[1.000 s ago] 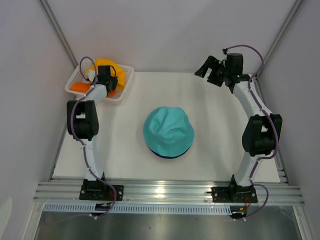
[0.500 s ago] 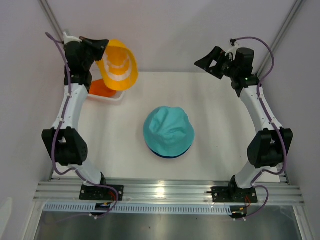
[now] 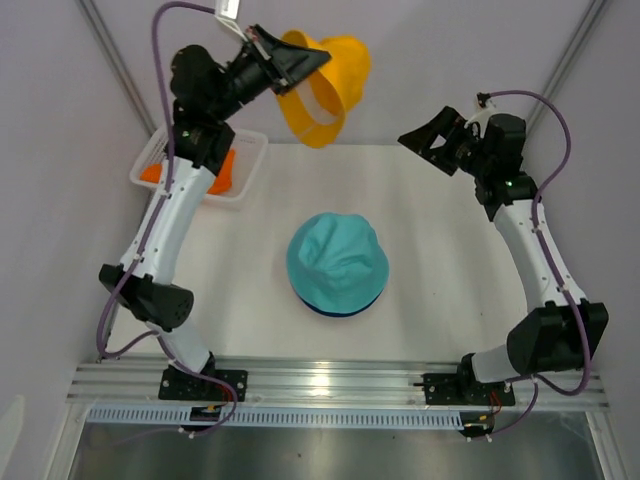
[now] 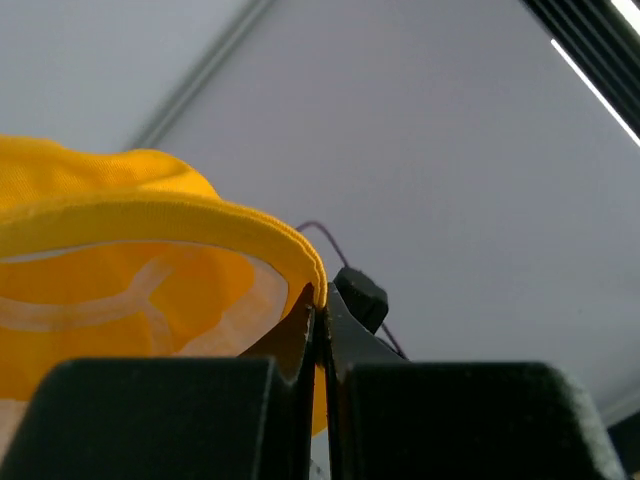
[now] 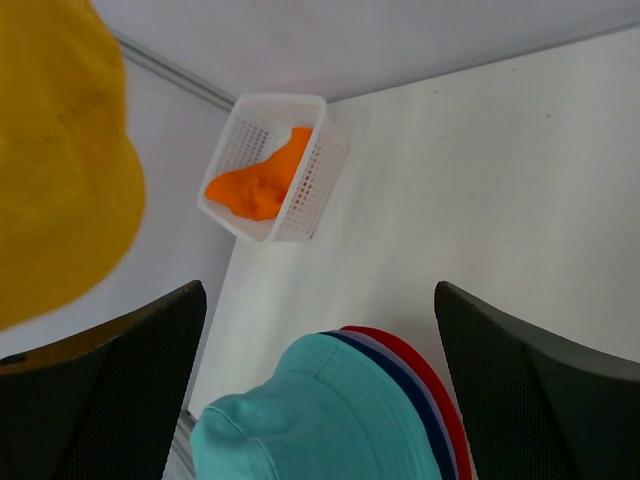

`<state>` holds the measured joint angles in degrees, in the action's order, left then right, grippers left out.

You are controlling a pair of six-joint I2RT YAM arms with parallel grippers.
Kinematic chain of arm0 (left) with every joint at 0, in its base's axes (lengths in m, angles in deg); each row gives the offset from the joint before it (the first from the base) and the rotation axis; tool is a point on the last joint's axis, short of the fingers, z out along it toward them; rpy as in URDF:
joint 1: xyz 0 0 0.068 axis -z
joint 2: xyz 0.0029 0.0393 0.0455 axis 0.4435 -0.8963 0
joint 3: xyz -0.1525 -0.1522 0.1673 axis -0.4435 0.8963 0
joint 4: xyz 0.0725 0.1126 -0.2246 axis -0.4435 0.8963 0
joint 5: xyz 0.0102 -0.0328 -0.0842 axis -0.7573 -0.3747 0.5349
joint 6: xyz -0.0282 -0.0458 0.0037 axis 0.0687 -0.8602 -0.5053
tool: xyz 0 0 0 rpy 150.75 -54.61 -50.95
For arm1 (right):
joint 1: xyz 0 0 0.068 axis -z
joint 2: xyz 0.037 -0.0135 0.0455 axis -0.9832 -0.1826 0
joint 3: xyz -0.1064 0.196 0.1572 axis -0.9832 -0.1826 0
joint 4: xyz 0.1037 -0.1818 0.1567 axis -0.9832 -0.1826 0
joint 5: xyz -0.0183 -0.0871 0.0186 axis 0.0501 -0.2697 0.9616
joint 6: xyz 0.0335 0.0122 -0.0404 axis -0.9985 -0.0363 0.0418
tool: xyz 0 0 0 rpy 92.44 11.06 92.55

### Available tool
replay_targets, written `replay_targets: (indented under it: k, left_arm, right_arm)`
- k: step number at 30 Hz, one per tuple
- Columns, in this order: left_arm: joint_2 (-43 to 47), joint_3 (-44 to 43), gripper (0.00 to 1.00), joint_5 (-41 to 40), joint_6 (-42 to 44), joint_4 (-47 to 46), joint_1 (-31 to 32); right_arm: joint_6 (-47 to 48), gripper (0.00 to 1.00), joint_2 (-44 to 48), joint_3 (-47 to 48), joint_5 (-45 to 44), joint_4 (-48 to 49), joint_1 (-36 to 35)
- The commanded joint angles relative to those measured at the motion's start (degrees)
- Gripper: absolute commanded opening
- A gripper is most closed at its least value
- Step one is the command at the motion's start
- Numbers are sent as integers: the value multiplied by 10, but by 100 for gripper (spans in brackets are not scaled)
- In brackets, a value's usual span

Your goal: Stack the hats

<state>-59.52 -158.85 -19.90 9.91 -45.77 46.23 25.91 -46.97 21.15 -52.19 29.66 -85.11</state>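
Observation:
My left gripper (image 3: 310, 62) is shut on the brim of a yellow hat (image 3: 325, 85), holding it high in the air over the table's back edge. In the left wrist view the yellow brim (image 4: 150, 225) is pinched between the closed fingertips of that gripper (image 4: 322, 300). A teal hat (image 3: 337, 262) tops a stack at the table's centre, with dark blue, lilac and red brims (image 5: 440, 395) showing under it. An orange hat (image 5: 260, 185) lies in the white basket (image 5: 305, 215). My right gripper (image 3: 427, 140) hangs open and empty above the back right of the table, its jaws (image 5: 318, 288) wide apart.
The white slatted basket (image 3: 250, 165) stands at the back left corner of the table. Grey enclosure walls with metal corner posts (image 3: 110, 55) close in the back and sides. An aluminium rail (image 3: 330, 385) carrying both arm bases runs along the near edge.
My left arm has lifted the yellow hat out of the basket, raising it and swinging it right toward the back middle. My right arm has risen and shifted slightly right, its gripper still open.

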Motion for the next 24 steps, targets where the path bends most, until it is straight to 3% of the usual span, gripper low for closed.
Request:
replay_targets:
  k: [1,6,12,16,17,19,22,24]
  left_arm:
    - [-27,35,1,0,25,19,56]
    - [-75,4,1,15,9,-5,129]
    - [-132,-31,1,52,0,-30,206]
    - [-109,35,1,81,-6,-46,225]
    - [-93,106,1,79,-1,-59,226]
    - [-35,151,1,60,43,-49,226]
    - [35,227,1,15,132,70,225]
    - [64,248,1,-1,170,97,225]
  right_arm:
    - [35,99,70,0,-78,-82,12]
    - [45,99,127,-43,-146,-182,76]
    - [31,99,214,-115,-154,-202,177]
    - [40,99,242,-140,-145,-211,204]
    - [43,99,245,-142,-145,-214,205]
    - [45,99,249,-153,-141,-214,205]
    - [40,99,251,-175,-119,-199,206]
    - [35,99,251,-187,-108,-190,206]
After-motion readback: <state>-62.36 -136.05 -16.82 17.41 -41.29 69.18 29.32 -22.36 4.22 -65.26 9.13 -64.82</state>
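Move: Below the left hand, which still pinches the yellow hat by its edge, lies the hat stack with the turquoise hat on top: some 52 cm down, about 5 cm back and 4 cm to the right. The white basket stands roughly 22 cm ahead and 33 cm left, about as far down; the orange hat in it is around 20 cm ahead and 31 cm left. From the right hand the stack is about 10 cm back, 13 cm left and 29 cm down. Carrying the yellow hat in a steady pinch, the left hand sinks some 21 cm and swings right about 20 cm past the stack, drawing back 10 cm, then eases 3 cm leftward; it turns about 25 degrees clockwise and its fingers tip down. Open and empty, the right hand clears off some 16 cm right and 10 cm back, sinking a little and turning clockwise. ##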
